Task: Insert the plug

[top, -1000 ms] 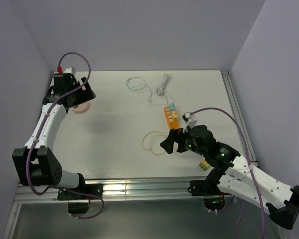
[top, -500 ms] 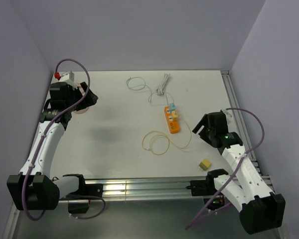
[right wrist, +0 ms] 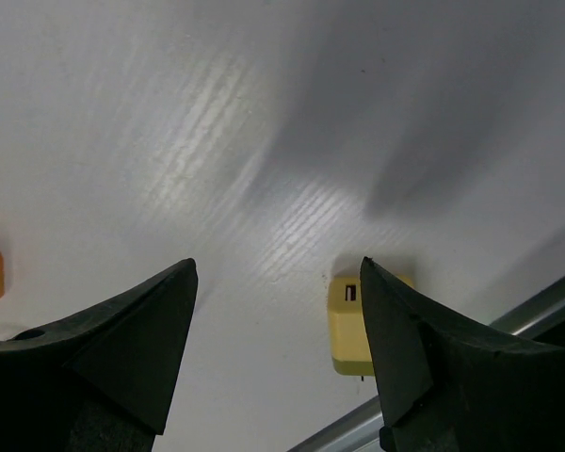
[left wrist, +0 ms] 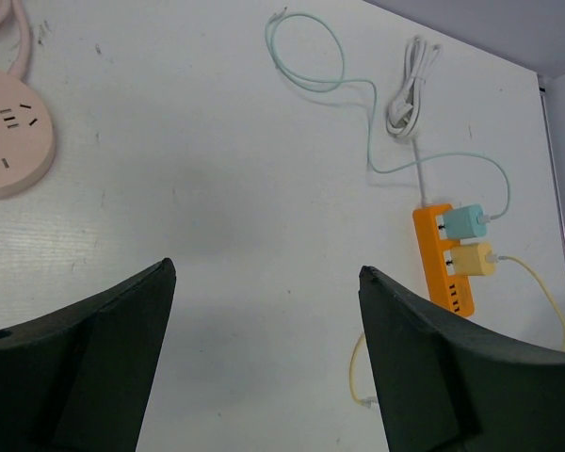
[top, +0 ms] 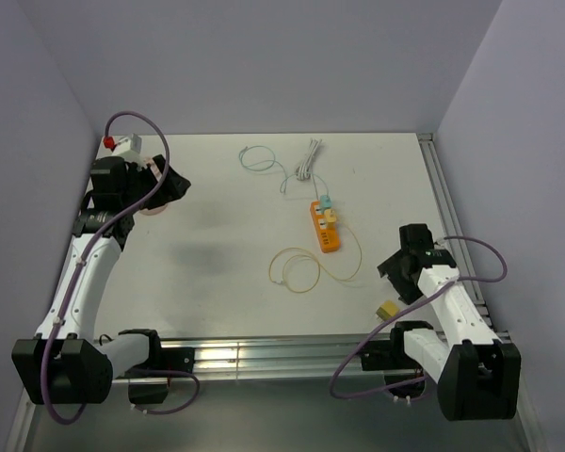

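An orange power strip [top: 325, 226] lies mid-table with a light blue plug [left wrist: 464, 222] and a yellow plug [left wrist: 472, 260] seated in it; it also shows in the left wrist view [left wrist: 443, 259]. A loose yellow charger block [top: 387, 309] lies near the front right edge, seen in the right wrist view [right wrist: 350, 325] just inside the right fingertip. My right gripper [top: 398, 266] is open and empty above the table near it. My left gripper [top: 172, 184] is open and empty at the far left, high above the table.
A round pink socket hub [left wrist: 5, 141] lies at the far left under the left arm. A white coiled cable [top: 308, 158] and a light blue cable [top: 257, 160] lie at the back. A yellow cable loop [top: 297, 271] lies in front of the strip. A metal rail [top: 264, 358] runs along the front edge.
My right arm pulled back from the power strip to the right front corner, near the yellow charger block. My left arm shifted slightly, its gripper staying open.
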`<state>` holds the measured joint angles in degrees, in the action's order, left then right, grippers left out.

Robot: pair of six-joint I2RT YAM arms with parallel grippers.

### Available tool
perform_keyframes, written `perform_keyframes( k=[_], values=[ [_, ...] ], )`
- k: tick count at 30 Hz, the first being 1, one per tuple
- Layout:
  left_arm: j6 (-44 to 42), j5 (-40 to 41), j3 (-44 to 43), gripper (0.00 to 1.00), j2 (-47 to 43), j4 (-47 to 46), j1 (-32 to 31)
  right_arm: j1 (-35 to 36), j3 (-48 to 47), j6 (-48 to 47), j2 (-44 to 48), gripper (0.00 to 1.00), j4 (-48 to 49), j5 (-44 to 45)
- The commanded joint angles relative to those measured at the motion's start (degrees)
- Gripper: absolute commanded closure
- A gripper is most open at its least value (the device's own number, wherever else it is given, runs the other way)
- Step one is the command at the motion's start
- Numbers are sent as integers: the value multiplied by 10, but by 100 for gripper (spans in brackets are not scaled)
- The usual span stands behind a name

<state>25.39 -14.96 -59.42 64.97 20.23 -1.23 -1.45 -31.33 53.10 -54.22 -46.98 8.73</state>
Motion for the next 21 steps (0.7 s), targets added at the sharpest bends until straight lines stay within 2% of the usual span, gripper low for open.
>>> perform_keyframes(
  k=[1, 7, 12, 16, 21],
  values=[
    [7, -25, 3, 17, -21, -28, -2, -2, 0, 22, -12, 23, -38, 31],
    [5, -24, 4, 16, -27, -30, -1, 0, 16, 18, -11, 24, -42, -4],
    [2, -19, 7, 16, -40, -32, -1, 12, 6, 20, -53, 24, -48, -6],
    [2, -18, 7, 15, -40, -32, -1, 61, -14, 26, -116, 24, -61, 8],
    [2, -23, 8, 16, -35, -32, -1, 91, -15, 45, -131, 24, -54, 8]
  ],
)
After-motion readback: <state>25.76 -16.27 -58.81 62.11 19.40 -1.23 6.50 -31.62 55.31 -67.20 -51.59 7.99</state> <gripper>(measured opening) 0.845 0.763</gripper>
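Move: The yellow plug lies about 7 cm back from the right hand, 2 cm to its left and some 3 cm lower. The orange power strip is roughly 14 cm ahead and 18 cm left of this hand; the yellow cable loop's middle lies about 4 cm ahead and 22 cm left, both on the table. From the left hand the plug is some 25 cm back, 54 cm to the right and 24 cm below. Back towards its base goes the open right hand, about 4 cm, sinking some 3 cm and veering 2 to 3 cm left towards the yellow plug, chiefly in the later part. Its fingertips tilt back towards the base by some 15 degrees with a slight counter-clockwise turn; the fingers stay open, and the one nearer the base comes against the plug's side. ##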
